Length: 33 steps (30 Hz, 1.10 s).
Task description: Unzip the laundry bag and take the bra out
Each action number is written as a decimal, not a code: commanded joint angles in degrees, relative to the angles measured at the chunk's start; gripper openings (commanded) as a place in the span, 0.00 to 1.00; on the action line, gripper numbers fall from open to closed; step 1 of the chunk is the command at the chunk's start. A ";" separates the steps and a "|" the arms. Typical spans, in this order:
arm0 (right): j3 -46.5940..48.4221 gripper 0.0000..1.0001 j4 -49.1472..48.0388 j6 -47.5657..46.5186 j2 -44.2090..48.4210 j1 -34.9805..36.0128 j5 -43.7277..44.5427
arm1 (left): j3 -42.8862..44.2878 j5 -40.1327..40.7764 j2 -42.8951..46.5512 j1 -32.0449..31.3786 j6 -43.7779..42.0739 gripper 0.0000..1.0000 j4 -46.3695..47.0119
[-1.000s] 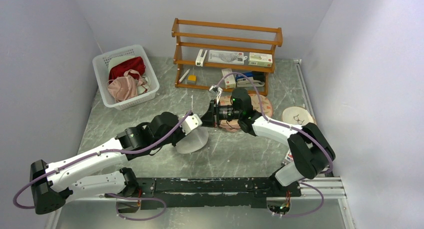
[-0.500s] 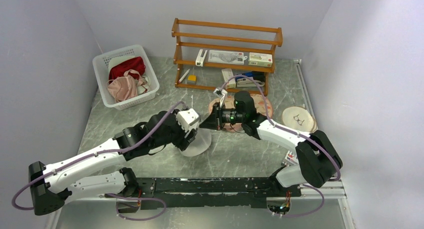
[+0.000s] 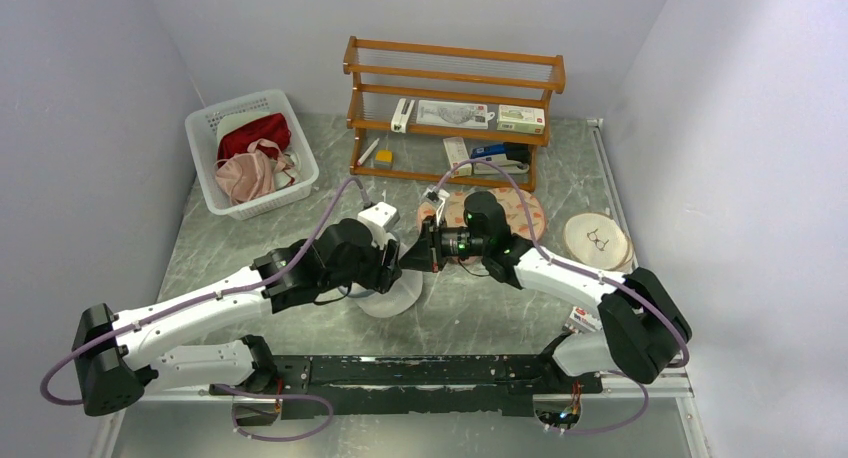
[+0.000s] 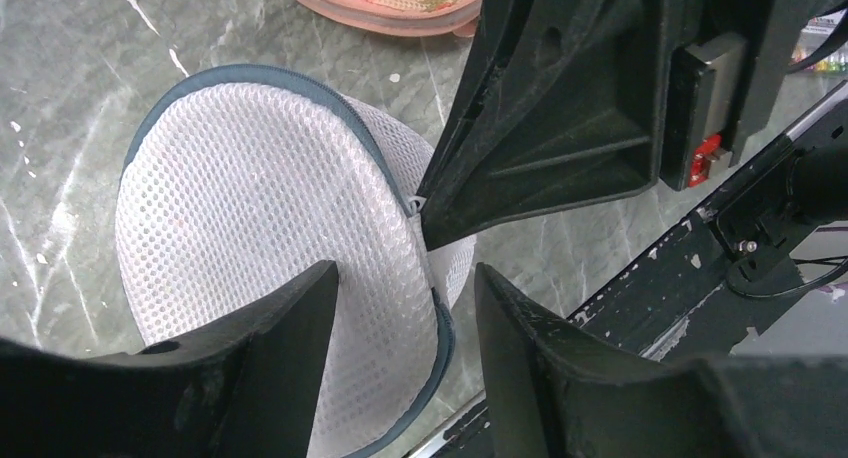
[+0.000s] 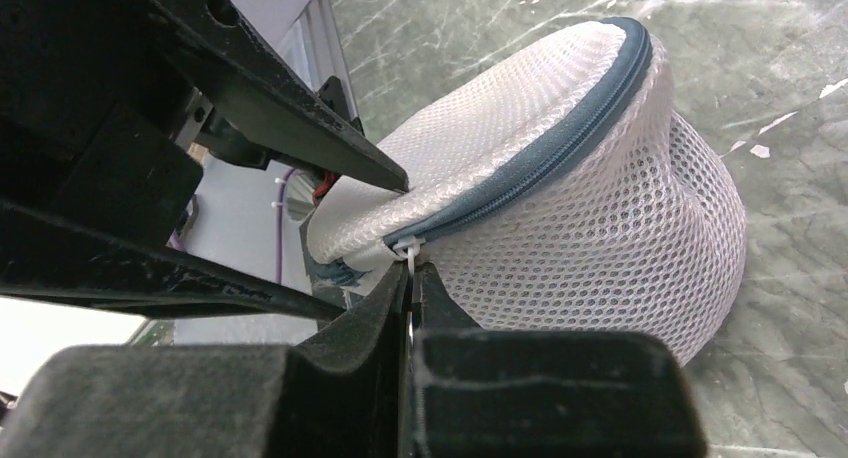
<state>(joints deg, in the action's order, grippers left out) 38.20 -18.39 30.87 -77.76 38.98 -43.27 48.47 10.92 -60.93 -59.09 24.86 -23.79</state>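
The laundry bag point(image 3: 398, 296) is a small white mesh dome with a dark grey-blue zip, lying at the table's middle; it also shows in the left wrist view point(image 4: 260, 238) and the right wrist view point(image 5: 610, 188). My right gripper point(image 5: 410, 270) is shut on the small white zip pull point(image 5: 405, 248) at the bag's rim, and shows from above point(image 3: 408, 259). My left gripper point(image 4: 405, 273) is open, its fingers point(image 4: 270, 358) straddling the bag's near rim; from above it point(image 3: 388, 266) sits over the bag. The zip looks closed. The bra is hidden.
A white slatted basket point(image 3: 205, 168) with pink and red garments stands back left. A wooden rack point(image 3: 455, 78) with small items is at the back. A round floral pad point(image 3: 525, 210) and a wooden disc with glasses point(image 3: 597, 240) lie to the right.
My left gripper has swung forward and right over the bag. My right gripper has come down and left to meet it at the bag's rim.
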 commanded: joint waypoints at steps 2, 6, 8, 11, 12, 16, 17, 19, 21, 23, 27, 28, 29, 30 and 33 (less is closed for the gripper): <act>-0.41 0.00 0.23 -0.76 2.72 0.97 1.38 | 2.30 1.71 -0.27 -0.35 1.89 0.52 1.82; 0.27 0.00 1.60 -1.62 2.90 0.93 2.31 | 1.55 3.08 0.24 -0.33 -0.71 0.24 -0.79; 0.91 0.00 2.23 -2.13 2.58 0.93 2.73 | 1.41 4.26 0.84 -0.33 -2.42 0.14 -2.00; 3.09 0.00 6.39 -4.67 1.35 1.00 4.63 | 1.22 4.57 2.11 -0.32 -7.80 0.07 -2.94; 4.28 0.00 8.40 -5.99 0.96 1.00 5.79 | 1.13 4.59 2.46 -0.32 -9.47 0.07 -3.15; 8.42 0.00 16.45 -10.83 -1.12 0.89 13.57 | -0.47 4.40 3.94 -0.37 -14.91 0.07 -2.85; 9.35 0.00 18.08 -11.56 -1.65 0.84 16.23 | -1.15 4.32 4.27 -0.37 -15.44 0.07 -2.34; 11.03 0.00 21.00 -12.67 -2.77 0.48 21.24 | -1.81 3.56 4.79 -0.33 -15.89 0.07 -1.69; 11.45 0.00 21.79 -12.81 -3.65 -0.39 25.04 | -2.06 2.97 4.88 -0.41 -16.07 0.07 -1.51; 11.38 0.00 21.23 -12.14 -4.75 -1.83 26.10 | -1.97 3.18 4.96 -0.43 -16.02 0.07 -1.88; 10.67 0.00 17.29 -10.04 -7.09 -4.26 20.36 | -2.12 3.70 4.96 -0.42 -16.58 0.07 -2.14; 10.36 0.00 16.21 -9.48 -7.27 -4.33 18.83 | -2.12 3.80 4.90 -0.41 -16.67 0.07 -2.28; 9.64 0.00 14.77 -8.85 -7.17 -4.35 17.25 | -2.07 4.03 4.79 -0.41 -16.66 0.07 -2.39; 8.87 0.00 13.20 -8.09 -6.82 -4.35 15.28 | -2.08 4.29 4.66 -0.41 -16.64 0.07 -2.48; 5.93 0.00 7.50 -5.55 -4.68 -4.26 9.47 | -1.88 4.34 3.81 -0.41 -16.54 0.09 -2.77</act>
<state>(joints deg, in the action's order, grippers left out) 47.37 -4.01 22.59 -84.14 35.99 -29.52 46.57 14.02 -57.01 -59.16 9.15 -25.26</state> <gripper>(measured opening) 0.009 0.093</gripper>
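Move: The laundry bag's rim at the zipper end lies between my open left fingers, about 1 cm ahead and 1 cm below. The zipper pull, which my right hand already grips, is about 2 cm ahead and 2 cm right of my left hand. From my right hand, the zipper's far bend is about 8 cm ahead, 5 cm left and slightly lower. The peach pouch lies about 12 cm ahead, 18 cm right and 12 cm down. I shut my left fingers on the bag's rim behind the zipper pull, draw it about 3 cm left while rolling the wrist some 15 degrees, and hold it there. Once that pinch is on, my right hand, still gripping the pull, drags it forward along the zipper about 7 cm, sinking 3 cm and easing right, its fingertips tipping down and turning clockwise. ##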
